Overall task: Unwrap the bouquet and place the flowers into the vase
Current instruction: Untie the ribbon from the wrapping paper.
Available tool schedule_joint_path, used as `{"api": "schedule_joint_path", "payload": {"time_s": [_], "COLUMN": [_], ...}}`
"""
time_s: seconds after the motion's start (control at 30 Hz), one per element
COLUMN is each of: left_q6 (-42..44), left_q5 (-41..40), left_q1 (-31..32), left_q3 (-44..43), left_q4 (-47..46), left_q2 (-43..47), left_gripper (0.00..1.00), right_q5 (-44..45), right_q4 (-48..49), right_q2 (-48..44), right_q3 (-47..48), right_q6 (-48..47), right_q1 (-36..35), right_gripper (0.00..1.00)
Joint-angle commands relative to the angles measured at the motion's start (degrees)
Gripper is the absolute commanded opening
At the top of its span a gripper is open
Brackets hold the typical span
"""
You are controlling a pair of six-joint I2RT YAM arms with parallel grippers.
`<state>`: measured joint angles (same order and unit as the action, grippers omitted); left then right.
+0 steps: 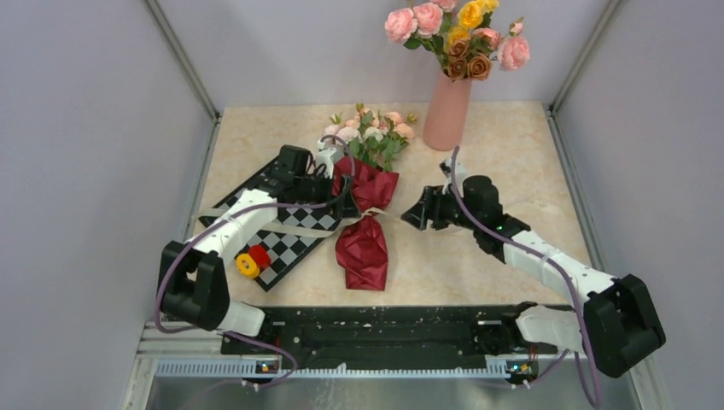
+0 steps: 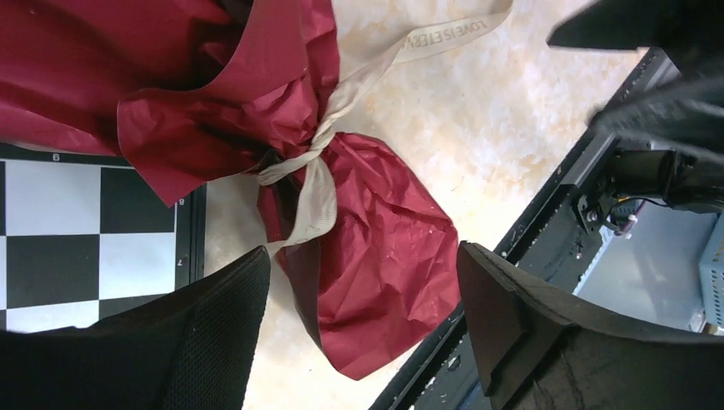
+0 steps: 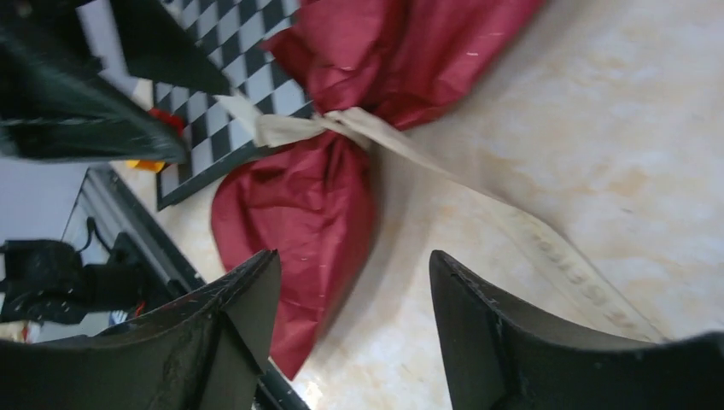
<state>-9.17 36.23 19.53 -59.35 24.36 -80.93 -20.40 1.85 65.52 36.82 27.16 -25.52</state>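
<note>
The bouquet (image 1: 364,224) lies across the table's middle in crinkled dark red paper, with its small pale blooms (image 1: 372,130) towards the back. A cream ribbon (image 2: 314,175) is knotted round its waist; one printed tail (image 3: 555,248) trails over the table. My left gripper (image 1: 340,178) hovers over the upper wrap, open, and the paper's lower end (image 2: 384,256) shows beyond its fingers (image 2: 213,342). My right gripper (image 1: 417,213) stands open just right of the knot, near the ribbon tail, holding nothing. The salmon-pink vase (image 1: 447,113) stands upright at the back.
Larger pink, yellow and brown roses (image 1: 457,34) fill the vase. A chessboard (image 1: 286,239) lies left of the bouquet, partly under it, with a yellow piece (image 1: 248,266) and a red piece (image 1: 259,255) on its near corner. A black rail (image 1: 384,329) runs along the front edge.
</note>
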Motion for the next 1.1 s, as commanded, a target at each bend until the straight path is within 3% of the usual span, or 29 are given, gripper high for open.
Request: {"api": "schedule_joint_path", "payload": {"time_s": [0.0,0.1,0.43,0.9,1.07], "left_q6": [0.0,0.3,-0.2,-1.4,-2.8], "left_q5": [1.8,1.3,-2.2,-5.0,-1.8], "left_q1": [-0.1,-0.1,-0.1,-0.1,-0.1], "left_q3": [-2.1,-3.0,-3.9,-4.5,-4.8], "left_q4": [1.5,3.5,5.7,5.6,4.6], "left_q2": [-3.9,-6.0,-9.4,-11.0,-12.1], "left_gripper": [0.8,0.71,0.58,0.59,0.48], "right_q5": [2.2,2.6,5.4,9.8,10.4], "right_q4": [10.6,11.1,10.4,7.3,6.6], "right_q2": [3.3,8.9,19.6,27.5,29.6], "right_q3": [1.6,4.9,13.3,19.8,21.1], "right_q6": [1.5,1.2,-2.5,-4.4,-4.8], "right_q1": [-6.5,-8.9,-14.7,-16.9,-17.3], "right_gripper": [0.63,0.57,0.48,0.38,0.37]}}
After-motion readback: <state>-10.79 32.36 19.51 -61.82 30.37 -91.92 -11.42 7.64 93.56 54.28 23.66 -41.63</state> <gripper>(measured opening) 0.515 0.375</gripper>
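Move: The ribbon knot on the red wrapping lies about 6 cm to the right of the left gripper, level with it fore and aft, and roughly 9 cm below. From that gripper the chessboard's middle is some 21 cm left and 3 cm back, and the flower heads are about 22 cm ahead and 7 cm right. From the right gripper the knot is about 13 cm left, 1 cm ahead and 8 cm lower; the wrapping's near end is some 15 cm left and 11 cm back. Sweep the right gripper about 12 cm left to the ribbon knot, then sink it some 4 cm while easing a little forward. Lower the left gripper about 6 cm almost straight down beside the knot, over the ribbon's left tail, tipping its fingers more steeply down. Narrow both grippers on the way, but leave both partly open. ##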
